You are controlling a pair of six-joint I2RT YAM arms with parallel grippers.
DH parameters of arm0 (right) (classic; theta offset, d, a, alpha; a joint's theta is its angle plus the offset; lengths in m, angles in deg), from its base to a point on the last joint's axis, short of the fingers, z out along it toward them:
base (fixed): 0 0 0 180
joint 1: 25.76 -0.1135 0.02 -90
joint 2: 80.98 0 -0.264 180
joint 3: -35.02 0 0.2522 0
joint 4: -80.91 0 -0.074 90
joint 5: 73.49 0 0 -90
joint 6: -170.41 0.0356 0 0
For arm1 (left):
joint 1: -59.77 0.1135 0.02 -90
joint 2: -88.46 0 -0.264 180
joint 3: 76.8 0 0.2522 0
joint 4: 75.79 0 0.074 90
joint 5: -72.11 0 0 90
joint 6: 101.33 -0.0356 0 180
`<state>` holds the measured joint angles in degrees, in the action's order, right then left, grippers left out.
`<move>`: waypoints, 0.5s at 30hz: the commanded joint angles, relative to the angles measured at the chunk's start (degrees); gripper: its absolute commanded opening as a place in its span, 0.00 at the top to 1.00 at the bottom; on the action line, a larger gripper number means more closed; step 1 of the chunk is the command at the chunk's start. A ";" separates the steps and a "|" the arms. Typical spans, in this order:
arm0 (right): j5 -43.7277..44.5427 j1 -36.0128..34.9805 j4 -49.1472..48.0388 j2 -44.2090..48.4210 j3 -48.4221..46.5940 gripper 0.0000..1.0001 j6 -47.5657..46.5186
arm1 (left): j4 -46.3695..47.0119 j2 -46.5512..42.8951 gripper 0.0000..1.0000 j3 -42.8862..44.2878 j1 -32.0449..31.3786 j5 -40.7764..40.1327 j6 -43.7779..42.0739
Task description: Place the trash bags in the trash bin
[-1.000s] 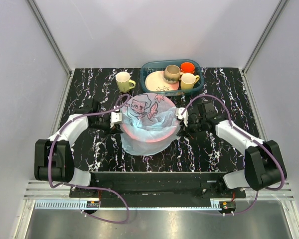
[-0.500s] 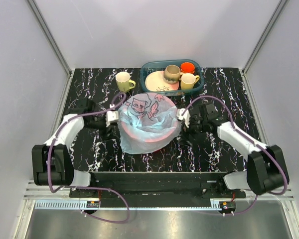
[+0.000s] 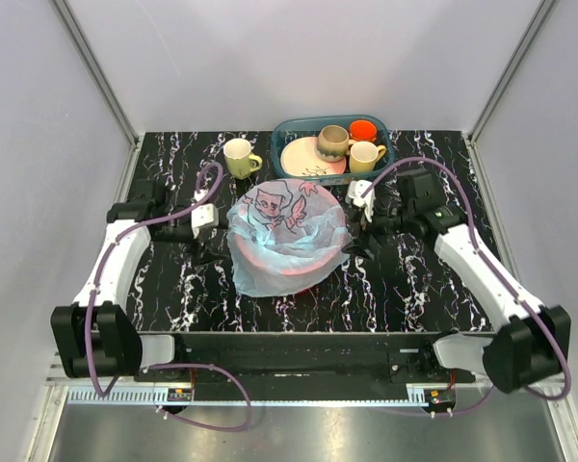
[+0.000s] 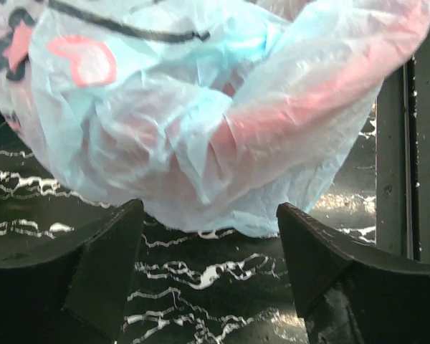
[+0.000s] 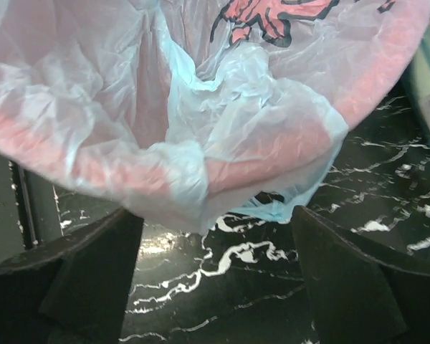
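The light-blue trash bag (image 3: 284, 223) with pink and dark prints lies draped over the round red trash bin (image 3: 291, 270), whose rim shows through the plastic. Its edges hang down the bin's sides, and a flap spreads on the table at the near left. My left gripper (image 3: 210, 241) stands open just left of the bin, apart from the bag. In the left wrist view only table shows between the jaws of the left gripper (image 4: 209, 236), with bag (image 4: 165, 122) and rim (image 4: 294, 115) beyond. My right gripper (image 3: 358, 234) is open at the bin's right. The right wrist view shows the right gripper (image 5: 215, 244) empty below the bag (image 5: 201, 93).
A teal dish tray (image 3: 287, 130) with a plate and three cups stands just behind the bin. A pale yellow mug (image 3: 238, 157) sits left of it. Grey walls close the table on three sides.
Both grippers opened, let go of the bag and rose at the bin's sides. The bag stays draped over the bin.
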<state>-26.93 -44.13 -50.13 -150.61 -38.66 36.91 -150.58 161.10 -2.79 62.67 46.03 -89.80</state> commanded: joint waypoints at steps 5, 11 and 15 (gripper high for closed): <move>-5.95 -0.26 -2.40 -6.31 -0.74 0.30 -5.10 | 16.46 2.24 0.50 -0.12 -6.50 3.32 8.96; -5.34 -0.53 -11.18 -7.27 3.84 1.00 -0.72 | 17.18 5.22 0.88 -5.40 -7.29 0.60 5.10; -3.94 -0.61 -13.31 -8.68 6.92 1.00 0.44 | 17.27 7.16 1.00 -8.39 -7.29 -3.09 0.88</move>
<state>-31.37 -44.42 -57.88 -157.91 -34.53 35.36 -135.59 166.35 -8.37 55.61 45.97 -82.66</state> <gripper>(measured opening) 0.009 0.034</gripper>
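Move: The bag's left edge, folded over the bin's rim, lies about 4 cm right of the left hand, 1 cm ahead and 2 cm lower. The trash bin's middle is some 17 cm right, 2 cm ahead; the yellow mug is about 26 cm ahead, 3 cm right. The bag's right edge lies about 3 cm left of the right hand, 1 cm ahead and 3 cm down. The tray stands some 27 cm ahead, 4 cm left. Inwards first, then down, the left hand goes some 3 cm right to the bag's left edge, drifts slightly forward and then sinks about 4 cm. The right hand sinks about 4 cm beside the bag's right edge, easing a little left and forward. Both grippers go from open to shut, pinching bag film just outside the rim. ##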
